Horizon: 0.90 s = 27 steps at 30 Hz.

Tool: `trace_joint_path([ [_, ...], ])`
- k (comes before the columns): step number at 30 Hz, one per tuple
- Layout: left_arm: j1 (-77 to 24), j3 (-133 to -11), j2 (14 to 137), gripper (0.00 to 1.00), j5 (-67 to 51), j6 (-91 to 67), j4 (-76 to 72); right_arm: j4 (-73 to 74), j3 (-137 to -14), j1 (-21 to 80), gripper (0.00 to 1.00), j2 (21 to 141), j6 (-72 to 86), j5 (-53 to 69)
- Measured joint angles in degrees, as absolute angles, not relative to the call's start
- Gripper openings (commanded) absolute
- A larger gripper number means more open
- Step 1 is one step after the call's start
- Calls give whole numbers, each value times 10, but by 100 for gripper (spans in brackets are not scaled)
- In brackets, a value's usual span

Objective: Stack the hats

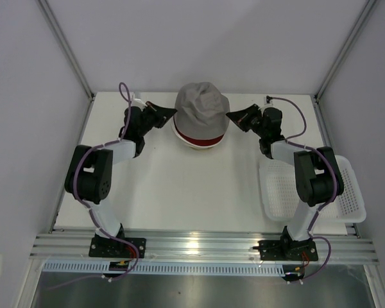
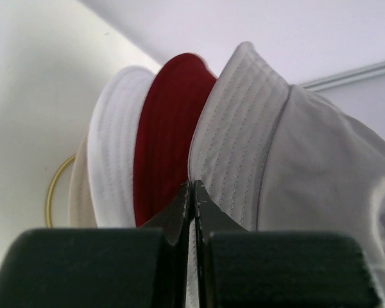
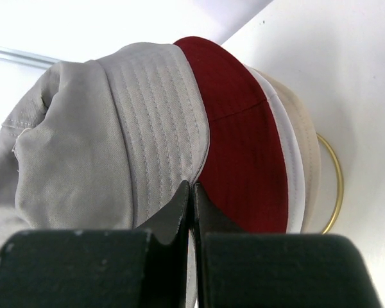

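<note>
The four hats sit stacked at the back middle of the table. The grey hat (image 1: 201, 106) is on top, over the dark red hat (image 1: 199, 138), the cream-white hat (image 1: 199, 146) and the beige hat. My left gripper (image 1: 172, 113) is shut on the left edge of the grey hat's brim (image 2: 244, 128), with a sliver of pale fabric between its fingers (image 2: 179, 208). My right gripper (image 1: 230, 116) is shut on the brim's right edge (image 3: 160, 122). Both wrist views show the red brim (image 2: 170, 128) (image 3: 244, 154) and white brim (image 2: 115, 147) (image 3: 294, 173) just beneath.
A gold wire ring (image 2: 53, 192) (image 3: 334, 186) lies on the table under the stack. A white mesh basket (image 1: 350, 192) overhangs the table's right edge beside my right arm. White walls close in the back and sides.
</note>
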State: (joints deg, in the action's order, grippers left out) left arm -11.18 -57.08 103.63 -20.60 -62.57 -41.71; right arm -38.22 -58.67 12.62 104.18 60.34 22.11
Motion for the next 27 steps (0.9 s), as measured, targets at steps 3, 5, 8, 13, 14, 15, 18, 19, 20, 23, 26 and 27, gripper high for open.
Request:
trace_joint_path([
  [3, -124, -580, 1032, 1, -176, -625, -362, -383, -580, 125, 0, 1042, 610, 217],
  [5, -133, -576, 1020, 1, -156, -625, -335, -384, -575, 122, 0, 1041, 616, 217],
  [8, -145, -568, 989, 1, -129, -617, -295, -383, -558, 118, 0, 1031, 625, 216],
  [13, -160, -570, 949, 1, -91, -601, -232, -369, -543, 116, 0, 1016, 623, 205],
  [14, -161, -572, 948, 1, -87, -599, -222, -368, -543, 117, 0, 1016, 623, 202],
  [15, -161, -576, 947, 1, -82, -598, -212, -366, -542, 117, 0, 1016, 622, 199],
  [18, -162, -580, 947, 1, -67, -597, -186, -364, -542, 119, 0, 1020, 622, 197],
  [19, -163, -580, 947, 1, -61, -597, -178, -366, -542, 121, 0, 1024, 622, 197],
  [20, -164, -580, 947, 1, -57, -597, -171, -368, -543, 123, 0, 1029, 621, 197],
  [23, -167, -580, 947, 1, -41, -594, -162, -369, -553, 130, 0, 1054, 617, 197],
  [26, -168, -580, 946, 1, -30, -591, -156, -369, -571, 138, 0, 1078, 611, 197],
  [27, -168, -580, 946, 1, -27, -589, -153, -369, -578, 140, 0, 1085, 607, 198],
])
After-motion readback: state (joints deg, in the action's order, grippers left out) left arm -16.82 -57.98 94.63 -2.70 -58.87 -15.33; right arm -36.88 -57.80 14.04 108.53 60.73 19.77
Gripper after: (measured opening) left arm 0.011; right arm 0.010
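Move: The red hat on top of the stack, where the grey one is going, lies about 10 cm to the right of my left hand, some 1 cm nearer me and 6 cm lower. From my right hand it is about 8 cm to the left, 1 cm farther out and 5 cm down. The grey hat's middle hangs about 5 cm above the red one and 2 cm farther out, its brim already pinched in both grippers. The white hat sits some 2 cm beneath the red. Keeping both grippers shut on opposite sides of the grey brim, I lower it over the red hat. My right hand sinks about 5 cm, faster towards the end, swinging a little to its right and back in before it finishes; my left draws back and down, roughly 2.5 cm each, turning some 20 degrees as its fingertips tip down and swing counter-clockwise. ##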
